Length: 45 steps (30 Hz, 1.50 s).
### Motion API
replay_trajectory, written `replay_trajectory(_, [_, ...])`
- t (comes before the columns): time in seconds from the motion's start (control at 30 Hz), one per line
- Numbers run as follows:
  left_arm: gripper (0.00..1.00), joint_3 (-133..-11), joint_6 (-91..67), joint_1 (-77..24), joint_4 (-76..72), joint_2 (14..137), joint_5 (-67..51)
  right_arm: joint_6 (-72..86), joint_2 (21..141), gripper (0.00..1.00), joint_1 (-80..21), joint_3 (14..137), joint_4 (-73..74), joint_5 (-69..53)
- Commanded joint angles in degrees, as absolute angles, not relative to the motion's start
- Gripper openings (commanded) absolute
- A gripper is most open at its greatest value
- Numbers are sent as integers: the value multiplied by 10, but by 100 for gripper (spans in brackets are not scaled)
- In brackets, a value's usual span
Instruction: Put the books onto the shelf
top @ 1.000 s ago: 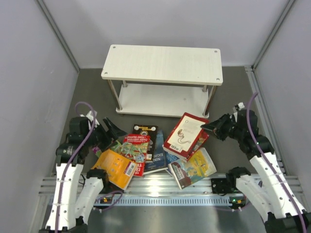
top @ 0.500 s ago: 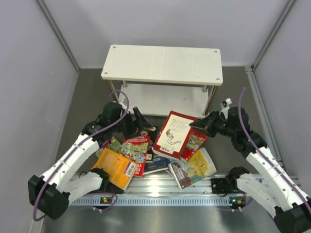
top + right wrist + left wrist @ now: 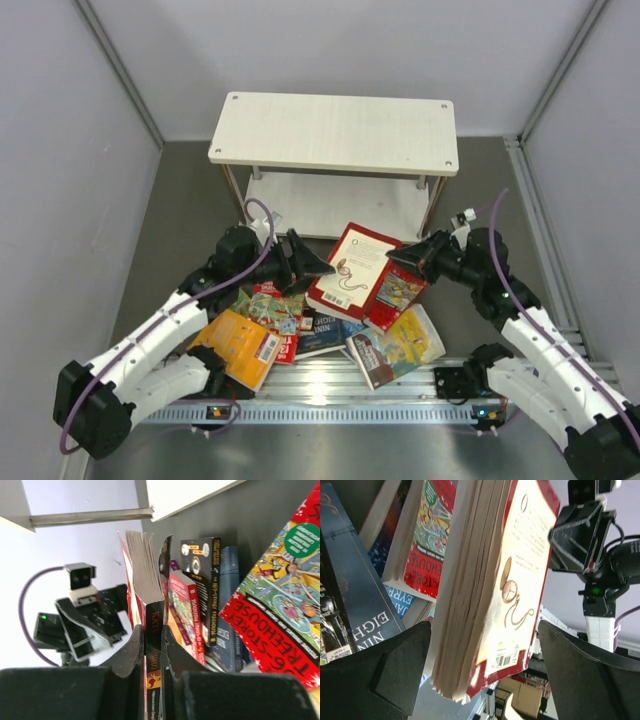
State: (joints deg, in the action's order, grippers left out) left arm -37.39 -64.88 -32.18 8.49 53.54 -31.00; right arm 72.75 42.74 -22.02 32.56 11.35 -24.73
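Note:
A red-and-cream book (image 3: 352, 270) is lifted above the pile, tilted. My right gripper (image 3: 405, 262) is shut on its dark spine (image 3: 150, 580), and the right wrist view shows my fingers (image 3: 152, 635) pinching it. My left gripper (image 3: 310, 265) stands open at the book's opposite edge. In the left wrist view the page block and back cover (image 3: 515, 580) sit between the wide fingers (image 3: 482, 650), with a gap on each side. The other books lie in a heap: orange-yellow (image 3: 238, 345), red cartoon (image 3: 278, 310), dark blue (image 3: 325, 330). The pale two-tier shelf (image 3: 335, 130) stands behind, with no books on it.
The shelf's lower board (image 3: 330, 205) lies just beyond the heap between thin metal legs (image 3: 432, 205). A cartoon-covered book (image 3: 400, 348) and a red one (image 3: 398, 292) lie under the right arm. A metal rail (image 3: 330, 400) runs along the near edge. Grey walls close in both sides.
My left arm swung in from the left side to the middle and its gripper opened wider around the book's free edge. My right gripper carried the book leftward.

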Motion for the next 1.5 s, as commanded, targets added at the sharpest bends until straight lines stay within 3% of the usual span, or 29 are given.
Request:
replay_trajectory(0.0, [93,-370,-649,-342,58,540,-317,790,428,0,-229,320,3,-265])
replay_trajectory(0.17, [92,-353,-625,-350,100,534,-292,828,432,0,-229,295,-90,-271])
replay_trajectory(0.33, [90,-321,-673,-350,36,522,-308,853,428,0,-229,264,-134,-267])
replay_trajectory(0.67, [75,-312,-713,-351,-38,521,-331,911,399,0,-229,173,-245,-221])
replay_trajectory(0.93, [47,-311,-706,-352,-2,508,-316,923,393,0,-229,149,-264,-207])
replay_trajectory(1.03, [43,-315,-696,-351,40,502,-300,911,389,0,-229,154,-241,-207])
replay_trajectory(1.13, [33,-315,-686,-351,67,499,-279,885,380,0,-228,170,-181,-207])
replay_trajectory(1.17, [19,-314,-685,-351,78,499,-275,871,378,0,-228,174,-169,-207])
replay_trajectory(1.23, [5,-311,-684,-351,87,502,-259,863,377,0,-225,185,-135,-208])
replay_trajectory(1.27, [0,-310,-684,-351,95,507,-254,855,378,4,-224,187,-123,-213])
replay_trajectory(1.33, [0,-309,-684,-352,95,514,-239,846,384,17,-220,204,-91,-216])
replay_trajectory(1.37, [0,-310,-684,-352,94,523,-232,833,388,38,-219,211,-79,-216])
replay_trajectory(1.43, [0,-319,-679,-352,91,532,-212,818,404,51,-215,237,-60,-217])
replay_trajectory(1.47, [0,-324,-675,-352,90,542,-204,803,413,63,-214,247,-55,-217])
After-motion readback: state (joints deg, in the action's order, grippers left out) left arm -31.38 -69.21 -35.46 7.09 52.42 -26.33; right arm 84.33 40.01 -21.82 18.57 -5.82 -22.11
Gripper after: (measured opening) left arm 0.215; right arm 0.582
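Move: The red-bordered book, held up in the right hand's shut fingers, has its middle about 7 cm to the left hand's right, level ahead and a touch lower. From the right hand that middle lies some 9 cm left and 2 cm back, about 2 cm lower. Around 15 cm below the left hand, the black book lies about 5 cm left and 2 cm ahead; the blue book lies about 9 cm straight back; the red Treehouse book lies some 17 cm right, level ahead. The raised book passes from right to left: the left hand draws back and down some 3 cm with its fingers open astride the page edge, rises a little, shuts to pinch that edge, then sinks again, ending about 4 cm lower. The right hand keeps its pinch while rolling some 15 degrees, its left side rising, rises slightly, then sinks to about 3 cm lower and opens to let go. ##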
